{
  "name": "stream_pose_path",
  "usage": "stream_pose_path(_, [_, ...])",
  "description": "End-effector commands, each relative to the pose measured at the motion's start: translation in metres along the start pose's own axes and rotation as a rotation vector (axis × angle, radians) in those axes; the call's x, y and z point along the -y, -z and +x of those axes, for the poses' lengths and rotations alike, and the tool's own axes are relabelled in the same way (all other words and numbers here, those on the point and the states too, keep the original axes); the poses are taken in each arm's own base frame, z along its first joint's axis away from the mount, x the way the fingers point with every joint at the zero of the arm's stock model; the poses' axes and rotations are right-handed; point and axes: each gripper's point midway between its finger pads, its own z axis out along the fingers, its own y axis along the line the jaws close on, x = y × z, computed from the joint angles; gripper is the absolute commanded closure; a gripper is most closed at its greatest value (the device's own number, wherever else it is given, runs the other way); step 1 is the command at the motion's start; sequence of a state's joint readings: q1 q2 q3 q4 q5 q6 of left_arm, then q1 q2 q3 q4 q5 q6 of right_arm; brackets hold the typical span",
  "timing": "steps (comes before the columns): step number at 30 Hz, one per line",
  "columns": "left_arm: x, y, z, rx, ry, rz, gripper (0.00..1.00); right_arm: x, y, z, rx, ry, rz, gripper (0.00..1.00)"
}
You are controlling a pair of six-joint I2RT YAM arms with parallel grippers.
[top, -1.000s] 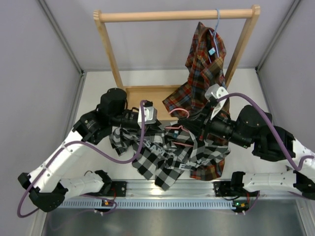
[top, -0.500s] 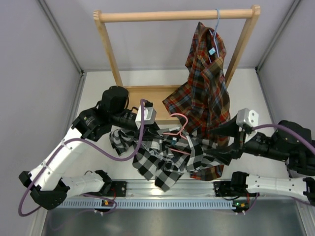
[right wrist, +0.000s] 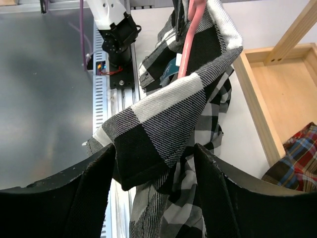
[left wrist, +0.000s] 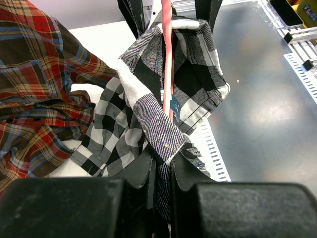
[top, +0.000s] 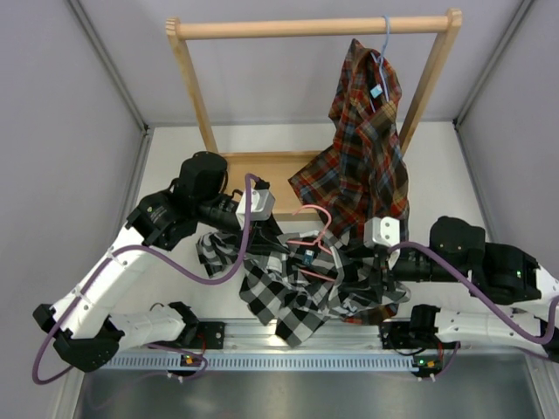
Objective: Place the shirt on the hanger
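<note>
The black-and-white check shirt (top: 293, 301) hangs bunched between both arms above the table's near edge. The pink wire hanger (top: 316, 229) is threaded into its collar, hook upward. My left gripper (top: 265, 239) is shut on a fold of the shirt's collar (left wrist: 157, 130), with the hanger's pink wire (left wrist: 167, 54) running straight up past it. My right gripper (top: 354, 272) stands open at the shirt's other side. A flap of the collar (right wrist: 163, 119) lies between its spread fingers (right wrist: 99, 183) without being pinched, and the hanger (right wrist: 190, 29) shows above.
A wooden rack (top: 314, 28) stands at the back with a tray base (top: 253, 170). A red plaid shirt (top: 362, 148) hangs from it on a light blue hanger (top: 385, 44), its hem draping close behind the right gripper. The aluminium rail (top: 297, 336) runs along the near edge.
My right gripper opened and let go, swung out to the right, then came back lower against the shirt's collar. The shirt sagged and shifted right. The left arm barely moved.
</note>
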State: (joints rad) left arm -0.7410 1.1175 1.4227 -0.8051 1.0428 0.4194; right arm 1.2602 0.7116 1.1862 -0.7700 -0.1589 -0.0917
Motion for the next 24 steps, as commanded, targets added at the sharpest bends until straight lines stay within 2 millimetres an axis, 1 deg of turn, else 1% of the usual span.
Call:
stream_pose_path(1, [0.014,0.005,-0.025,0.067,-0.066,0.053,1.0,0.004,0.005,-0.033,0.149,0.048,0.022,0.38])
stream_pose_path(4, [0.017,0.005,-0.026,0.072,-0.061,0.063,1.0,0.001,0.006,-0.038,0.167,0.044,0.008,0.37])
stream_pose_path(7, [0.018,0.006,-0.027,0.076,-0.059,0.069,1.0,-0.008,0.003,-0.043,0.182,0.037,-0.049,0.37])
stream_pose_path(11, [0.019,0.005,-0.031,0.082,-0.057,0.08,1.0,-0.009,-0.005,-0.043,0.175,0.026,-0.058,0.43])
stream_pose_path(12, [0.019,0.005,-0.032,0.084,-0.056,0.086,1.0,-0.008,-0.006,-0.043,0.17,0.024,-0.055,0.47])
stream_pose_path(14, [0.021,0.006,-0.034,0.089,-0.063,0.089,1.0,-0.007,-0.011,-0.042,0.162,0.021,-0.05,0.51])
stream_pose_path(15, [0.022,0.007,-0.035,0.09,-0.064,0.09,1.0,-0.006,-0.012,-0.042,0.162,0.022,-0.047,0.58])
stream_pose_path(18, [0.024,0.008,-0.035,0.092,-0.069,0.091,1.0,0.0,-0.011,-0.046,0.176,0.021,-0.015,0.71])
stream_pose_path(19, [0.025,0.008,-0.036,0.096,-0.072,0.096,1.0,0.002,-0.012,-0.047,0.177,0.02,-0.004,0.73])
stream_pose_path(20, [0.028,0.01,-0.038,0.101,-0.081,0.097,1.0,0.003,-0.012,-0.048,0.18,0.019,0.002,0.77])
stream_pose_path(21, [0.028,0.01,-0.039,0.102,-0.086,0.098,1.0,0.004,-0.011,-0.05,0.188,0.02,0.01,0.85])
stream_pose_path(22, [0.029,0.011,-0.039,0.104,-0.093,0.094,1.0,0.005,-0.01,-0.053,0.199,0.015,0.014,0.95])
stream_pose_path(23, [0.029,0.011,-0.039,0.103,-0.094,0.088,1.0,0.005,-0.008,-0.055,0.204,0.012,0.02,0.95])
stream_pose_path(24, [0.028,0.011,-0.039,0.101,-0.097,0.083,1.0,0.008,-0.007,-0.058,0.215,0.008,0.036,1.0])
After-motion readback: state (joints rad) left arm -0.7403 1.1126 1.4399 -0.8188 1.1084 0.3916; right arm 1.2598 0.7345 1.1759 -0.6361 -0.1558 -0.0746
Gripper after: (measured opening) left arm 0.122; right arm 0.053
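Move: The loose collar edge of the black-and-white shirt hangs between the right hand's open fingers, its fold about 2 cm to the left of the hand point, 2 cm higher and roughly level fore and aft. The pink hanger, partly inside the shirt, is some 6 cm left and 3 cm ahead; the red plaid shirt hangs about 20 cm ahead and 5 cm right, lower down. From the left hand, which already grips the other side of the collar, that loose edge is about 8 cm right and 3 cm back. The right hand lifts about 2 cm with its wide-open fingers around the loose collar edge, rolling some 5 degrees so that its left side rises, then eases about 2 cm left towards the left hand while the fingers shut almost fully, pinching the folded cloth beside the hanger. The left hand keeps its closed grip on the other side of the collar and drifts back about 1.5 cm and up 1 cm. ##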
